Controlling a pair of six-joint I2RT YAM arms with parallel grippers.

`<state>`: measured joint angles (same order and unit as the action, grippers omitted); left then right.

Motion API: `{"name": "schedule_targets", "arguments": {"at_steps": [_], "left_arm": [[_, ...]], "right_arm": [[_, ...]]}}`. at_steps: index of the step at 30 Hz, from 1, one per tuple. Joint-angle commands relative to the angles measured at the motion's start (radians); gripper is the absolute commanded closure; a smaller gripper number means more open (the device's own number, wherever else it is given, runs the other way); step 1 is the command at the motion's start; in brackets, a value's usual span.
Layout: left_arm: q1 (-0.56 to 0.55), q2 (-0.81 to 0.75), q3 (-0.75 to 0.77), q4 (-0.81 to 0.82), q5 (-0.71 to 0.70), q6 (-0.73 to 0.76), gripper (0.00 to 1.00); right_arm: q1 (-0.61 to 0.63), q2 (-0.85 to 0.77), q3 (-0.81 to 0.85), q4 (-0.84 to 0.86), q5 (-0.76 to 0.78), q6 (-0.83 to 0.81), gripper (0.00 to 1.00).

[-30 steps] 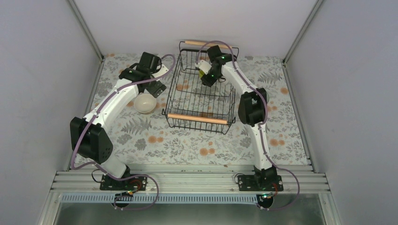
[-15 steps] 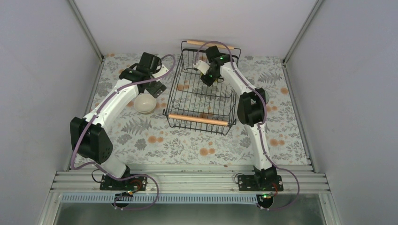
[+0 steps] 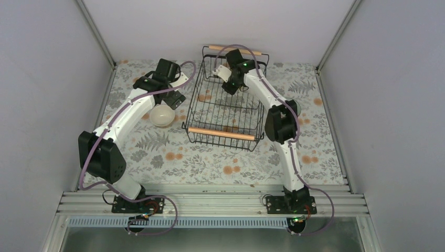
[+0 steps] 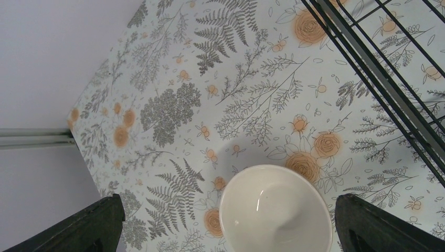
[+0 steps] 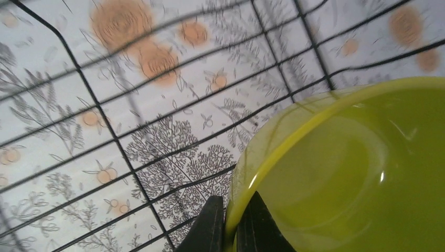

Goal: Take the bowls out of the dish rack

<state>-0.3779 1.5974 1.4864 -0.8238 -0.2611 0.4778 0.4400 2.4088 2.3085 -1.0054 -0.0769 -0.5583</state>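
The dish rack (image 3: 220,133), a black wire basket with two wooden handles, stands at the table's middle. In the right wrist view my right gripper (image 5: 231,227) is shut on the rim of a yellow-green bowl (image 5: 357,168), one finger inside and one outside, above the rack's wire floor (image 5: 157,94). From above, that gripper (image 3: 231,85) is inside the rack's far end and the arm hides the bowl. A white bowl (image 3: 162,116) sits upright on the table left of the rack. My left gripper (image 4: 228,210) hovers open above it, fingers (image 4: 89,226) wide apart.
The rack's wire side (image 4: 378,68) runs close to the white bowl (image 4: 275,210) on its right. Grey walls close in the floral table (image 3: 210,157) at the left, back and right.
My right gripper has shut on the yellow-green bowl's rim and shifted toward the rack's far end. The left arm and white bowl have not moved.
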Motion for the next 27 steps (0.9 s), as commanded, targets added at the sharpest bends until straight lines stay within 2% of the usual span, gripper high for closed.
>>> {"name": "schedule_targets", "arguments": {"at_steps": [1,9,16,21,27], "left_arm": [[-0.006,-0.037,-0.016,0.026,-0.02,-0.013,0.0],[-0.005,-0.059,-0.021,0.03,-0.055,-0.004,0.0],[-0.007,-0.07,-0.009,0.02,-0.041,-0.01,0.0],[-0.017,-0.079,0.008,0.02,-0.044,-0.009,0.0],[-0.029,-0.083,0.054,0.012,-0.05,-0.002,0.0]], "right_arm": [[0.038,-0.166,-0.027,0.066,0.039,-0.026,0.96],[0.088,-0.261,-0.033,0.077,0.172,-0.027,0.96],[0.089,-0.387,-0.05,0.024,0.371,0.015,0.96],[0.063,-0.578,-0.275,0.079,0.435,0.006,0.96],[-0.064,-0.72,-0.405,0.041,0.351,0.012,0.96]]}}
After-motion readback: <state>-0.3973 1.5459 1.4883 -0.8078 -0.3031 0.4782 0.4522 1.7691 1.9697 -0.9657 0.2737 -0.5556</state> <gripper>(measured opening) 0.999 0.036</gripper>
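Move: The right hand already pinches the yellow bowl's rim low in the rack. The green bowl stack it may be bound for stands on the table about 25 cm to its right, 7 cm back and 5 cm lower. The white bowl still in the rack is some 10 cm right, level front to back and 3 cm lower; the rack's far handle is roughly 14 cm ahead, 2 cm right and 3 cm higher. From the left hand, that stack lies about 50 cm right, 1 cm back and 16 cm below. Straight up first and fast, the right hand draws the yellow bowl out of the rack, then, still climbing to about 20 cm, swings right and back across the rack's right part. Its shut fingers keep their pinch on the rim while the wrist tips them forward and up some 25 degrees. The open left hand rises a couple of centimetres. ##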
